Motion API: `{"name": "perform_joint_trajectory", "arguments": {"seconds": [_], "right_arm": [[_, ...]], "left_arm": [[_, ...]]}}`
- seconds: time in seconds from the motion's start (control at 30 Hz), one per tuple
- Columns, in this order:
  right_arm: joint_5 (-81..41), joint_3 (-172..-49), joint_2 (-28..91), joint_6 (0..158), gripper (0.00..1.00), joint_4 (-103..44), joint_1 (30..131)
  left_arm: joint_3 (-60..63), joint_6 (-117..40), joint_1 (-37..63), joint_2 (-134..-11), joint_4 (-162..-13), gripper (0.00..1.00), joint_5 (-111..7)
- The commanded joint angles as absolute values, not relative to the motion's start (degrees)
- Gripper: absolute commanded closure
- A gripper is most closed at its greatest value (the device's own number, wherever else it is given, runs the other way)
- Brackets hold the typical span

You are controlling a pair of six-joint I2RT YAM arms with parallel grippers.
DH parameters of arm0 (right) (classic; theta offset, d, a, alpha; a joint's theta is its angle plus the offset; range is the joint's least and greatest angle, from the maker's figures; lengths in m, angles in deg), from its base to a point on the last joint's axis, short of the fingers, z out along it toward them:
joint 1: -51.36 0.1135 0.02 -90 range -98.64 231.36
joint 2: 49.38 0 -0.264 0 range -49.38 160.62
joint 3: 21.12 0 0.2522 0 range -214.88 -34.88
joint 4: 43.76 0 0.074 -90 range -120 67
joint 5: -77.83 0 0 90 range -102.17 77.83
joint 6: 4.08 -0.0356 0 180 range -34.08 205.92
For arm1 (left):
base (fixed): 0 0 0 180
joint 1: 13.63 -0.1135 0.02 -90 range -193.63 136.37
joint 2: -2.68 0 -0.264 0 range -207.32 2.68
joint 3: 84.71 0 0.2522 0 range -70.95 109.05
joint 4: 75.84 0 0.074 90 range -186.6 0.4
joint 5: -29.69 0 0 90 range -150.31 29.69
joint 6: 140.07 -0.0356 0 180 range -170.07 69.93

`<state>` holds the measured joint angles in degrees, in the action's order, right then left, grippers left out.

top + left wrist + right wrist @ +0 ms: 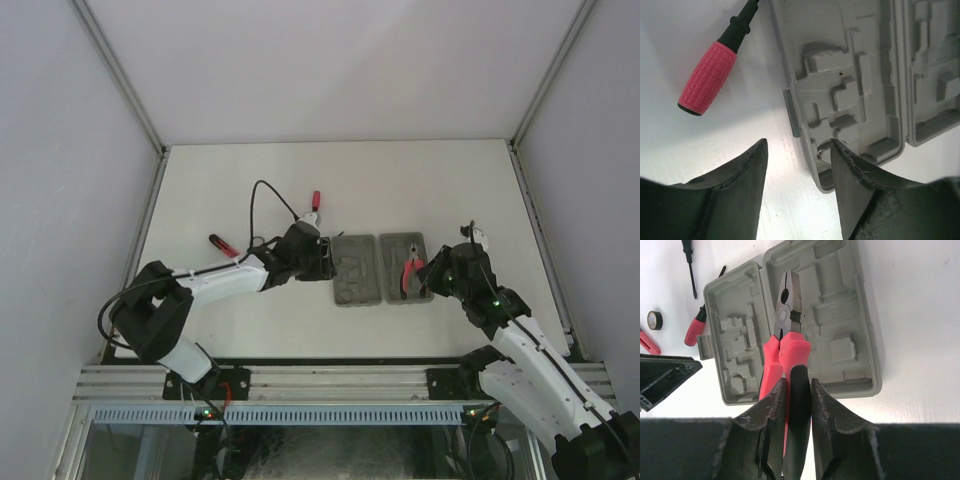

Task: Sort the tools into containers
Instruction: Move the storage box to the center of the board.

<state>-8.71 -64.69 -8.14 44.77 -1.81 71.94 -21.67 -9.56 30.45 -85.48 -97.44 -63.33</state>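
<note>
Two grey containers lie side by side mid-table, the left tray and the right tray. The red-handled pliers are held up above the right tray near the hinge, handles sticking out over its near edge. My right gripper is shut on the black end of one pliers handle. At the left tray's near left corner my left gripper stands open and holds nothing. A red-handled screwdriver lies just left of that tray.
A second red-handled screwdriver lies on the table beyond my left arm. A thin black screwdriver and a small dark ring lie beyond the left tray. White walls enclose the table.
</note>
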Motion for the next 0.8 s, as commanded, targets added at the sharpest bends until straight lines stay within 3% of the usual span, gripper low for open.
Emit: {"name": "perform_joint_trajectory", "arguments": {"seconds": [0.0,0.53,0.77], "right_arm": [[-9.3,-65.7,-9.5,44.1,1.00,-5.4,71.6],[-10.3,-65.3,-10.1,44.0,1.00,-5.3,71.6],[-9.8,-65.3,-10.8,44.3,1.00,-4.8,71.6]], "left_arm": [[-17.4,-9.3,29.7,-87.9,-96.2,0.45,-63.4],[-16.7,-9.9,27.9,-91.9,-92.1,0.65,-60.3],[-16.4,-10.5,27.8,-92.4,-91.5,0.79,-59.5]]}}
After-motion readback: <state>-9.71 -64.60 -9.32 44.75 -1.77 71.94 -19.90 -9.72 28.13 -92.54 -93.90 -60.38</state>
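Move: The latch on the storage box's left edge lies just ahead of the left hand, about 2 cm forward and 3 cm below the fingers. From this hand the open box's middle is some 10 cm right and 2 cm ahead. The near screwdriver's red handle lies about 4 cm ahead and 5 cm left, on the table. For the right hand, the latch sits roughly 21 cm left, 5 cm ahead and 8 cm below. The left fingertips come to straddle the latch and the box's left wall and close in on them from about half open to a narrow gap, pinching the latch between the pads. To get there the hand sinks about 2.5 cm while easing some 1.5 cm forward, its tilt barely changing. ##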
